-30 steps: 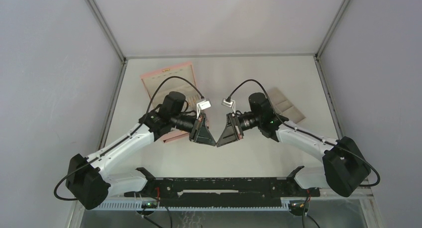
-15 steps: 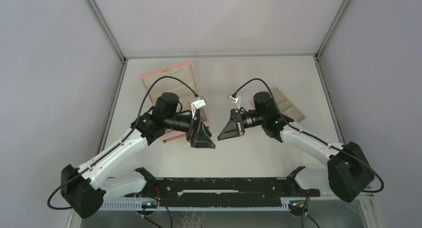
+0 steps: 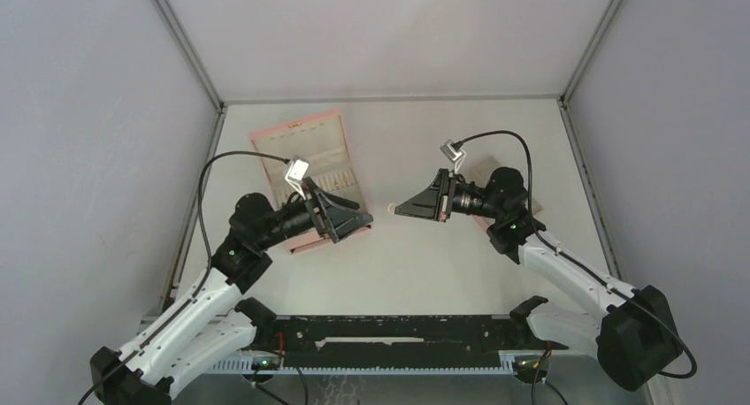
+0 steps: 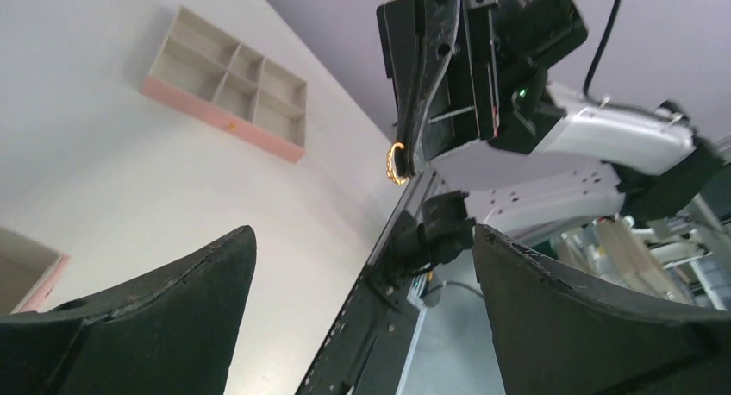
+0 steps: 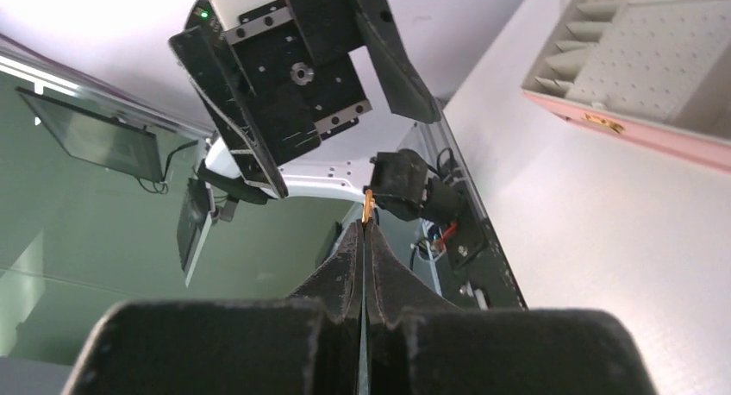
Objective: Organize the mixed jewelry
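One small orange-copper ring (image 4: 396, 164) of the mixed jewelry is pinched at the very tips of my right gripper (image 5: 365, 225), which is shut on it and held above the table's middle. The same ring (image 5: 368, 207) pokes out just past the pads, and in the top view the ring (image 3: 392, 209) is a tiny speck at the right gripper (image 3: 397, 210). My left gripper (image 4: 364, 233) faces it, open wide with nothing between its fingers. From above, the left gripper (image 3: 355, 223) hangs a short way left of the ring.
An open pink box (image 3: 298, 136) with a beige lining lies at the back left, partly under the left arm. A beige compartmented tray (image 3: 516, 191) sits at the right, behind the right arm. The black base rail (image 3: 389, 327) runs along the near edge.
The left gripper has opened, let go of the ring and drawn back to the left. The right gripper has shut on the ring and pulled away toward the back and up.
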`<state>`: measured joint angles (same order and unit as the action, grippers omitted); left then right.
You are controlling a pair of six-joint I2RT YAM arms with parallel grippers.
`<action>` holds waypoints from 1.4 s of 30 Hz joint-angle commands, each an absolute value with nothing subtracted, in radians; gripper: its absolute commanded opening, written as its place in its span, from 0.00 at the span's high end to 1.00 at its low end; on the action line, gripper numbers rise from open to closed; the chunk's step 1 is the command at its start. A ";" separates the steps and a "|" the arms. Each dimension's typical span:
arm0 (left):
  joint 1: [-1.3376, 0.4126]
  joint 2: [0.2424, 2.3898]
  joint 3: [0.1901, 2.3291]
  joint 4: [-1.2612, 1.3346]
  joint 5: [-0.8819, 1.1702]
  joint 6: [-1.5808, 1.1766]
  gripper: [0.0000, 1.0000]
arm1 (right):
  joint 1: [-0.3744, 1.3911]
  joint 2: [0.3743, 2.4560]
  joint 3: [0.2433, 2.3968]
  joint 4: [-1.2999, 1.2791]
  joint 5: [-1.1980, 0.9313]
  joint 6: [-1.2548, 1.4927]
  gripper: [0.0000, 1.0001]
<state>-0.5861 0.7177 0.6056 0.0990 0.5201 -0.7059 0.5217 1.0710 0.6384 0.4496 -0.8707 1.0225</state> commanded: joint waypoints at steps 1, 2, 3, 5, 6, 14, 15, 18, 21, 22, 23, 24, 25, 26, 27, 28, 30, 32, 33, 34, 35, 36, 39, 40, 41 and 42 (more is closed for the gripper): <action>-0.587 0.770 0.624 0.301 0.499 -0.855 0.00 | 0.534 1.079 0.633 0.675 -0.856 1.138 1.00; -0.587 0.783 0.621 0.324 0.509 -0.876 0.00 | 0.536 1.085 0.629 0.695 -0.856 1.151 1.00; -0.587 0.795 0.615 0.379 0.524 -0.898 0.00 | 0.537 1.092 0.626 0.721 -0.858 1.162 1.00; -0.587 0.829 0.605 0.451 0.562 -0.948 0.00 | 0.543 1.101 0.623 0.759 -0.852 1.184 1.00; -0.586 0.847 0.604 0.479 0.578 -0.968 0.03 | 0.546 1.105 0.620 0.780 -0.851 1.193 1.00; -0.591 0.900 0.570 0.643 0.626 -1.065 0.30 | 0.560 1.134 0.620 0.829 -0.861 1.222 1.00; -0.593 0.904 0.572 0.643 0.627 -1.065 0.32 | 0.560 1.136 0.620 0.833 -0.861 1.224 1.00; -0.599 0.917 0.572 0.644 0.630 -1.074 0.36 | 0.563 1.144 0.620 0.845 -0.862 1.230 1.00; -0.614 0.935 0.580 0.647 0.634 -1.077 0.43 | 0.565 1.147 0.620 0.841 -0.862 1.223 1.00; -0.620 0.940 0.585 0.647 0.638 -1.077 0.45 | 0.567 1.149 0.621 0.840 -0.861 1.221 1.00; -0.625 0.946 0.588 0.647 0.640 -1.075 0.47 | 0.567 1.149 0.621 0.839 -0.861 1.219 1.00; -0.631 0.952 0.590 0.647 0.643 -1.072 0.48 | 0.567 1.150 0.621 0.838 -0.861 1.218 1.00; -0.633 0.957 0.590 0.647 0.643 -1.072 0.50 | 0.567 1.152 0.621 0.837 -0.861 1.217 1.00; -0.636 0.960 0.591 0.648 0.641 -1.075 0.54 | 0.568 1.153 0.621 0.835 -0.861 1.215 1.00; -0.639 0.960 0.591 0.651 0.641 -1.075 0.58 | 0.568 1.154 0.621 0.832 -0.860 1.213 1.00; -0.641 0.960 0.589 0.654 0.640 -1.078 0.60 | 0.570 1.155 0.620 0.830 -0.862 1.211 1.00; -0.640 0.958 0.588 0.662 0.636 -1.087 0.64 | 0.572 1.157 0.619 0.827 -0.864 1.210 1.00; -0.641 0.954 0.587 0.664 0.633 -1.089 0.68 | 0.572 1.160 0.620 0.826 -0.866 1.208 1.00; -0.641 0.954 0.587 0.665 0.632 -1.090 0.70 | 0.572 1.162 0.620 0.826 -0.866 1.207 1.00; -0.640 0.954 0.587 0.667 0.631 -1.092 0.71 | 0.572 1.164 0.620 0.825 -0.868 1.207 1.00; -0.640 0.954 0.586 0.668 0.628 -1.092 0.72 | 0.573 1.165 0.620 0.826 -0.869 1.206 1.00; -0.641 0.954 0.585 0.671 0.628 -1.093 0.73 | 0.573 1.166 0.621 0.826 -0.870 1.205 1.00; -0.640 0.953 0.580 0.681 0.625 -1.099 0.87 | 0.574 1.170 0.621 0.824 -0.870 1.204 1.00; -0.641 0.952 0.579 0.681 0.623 -1.101 0.92 | 0.575 1.170 0.621 0.825 -0.869 1.204 1.00; -0.641 0.953 0.578 0.681 0.620 -1.103 0.98 | 0.574 1.170 0.620 0.824 -0.869 1.203 1.00; -0.641 0.953 0.577 0.681 0.617 -1.105 1.00 | 0.575 1.170 0.621 0.820 -0.867 1.202 1.00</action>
<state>-0.6331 0.9649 0.5610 0.6231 0.6235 -1.0969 0.5663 1.1694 0.6159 0.7845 -0.8719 1.2179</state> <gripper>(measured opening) 0.047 0.006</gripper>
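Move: The ring, still pinched in the right fingertips, is about 1 cm to the left of that hand point and level with it. From the wide-open left hand it lies roughly 7 cm to the right, some 1 cm ahead and 1 cm higher. Down on the table, the pink jewelry box is about 15 cm ahead of the left hand and 11 cm to its left; the divided tray is some 17 cm ahead of the right hand and 23 cm to its right. The ring is kept pinched by the shut right fingers and carried up about 2 cm and slightly left, while the left hand comes to it, going some 4 cm right and 3 cm up, with a short swing forward and back. Its fingers tip upward about 15 degrees, turn slightly clockwise and close from wide open around the ring's free side, nose to nose with the right tips. ##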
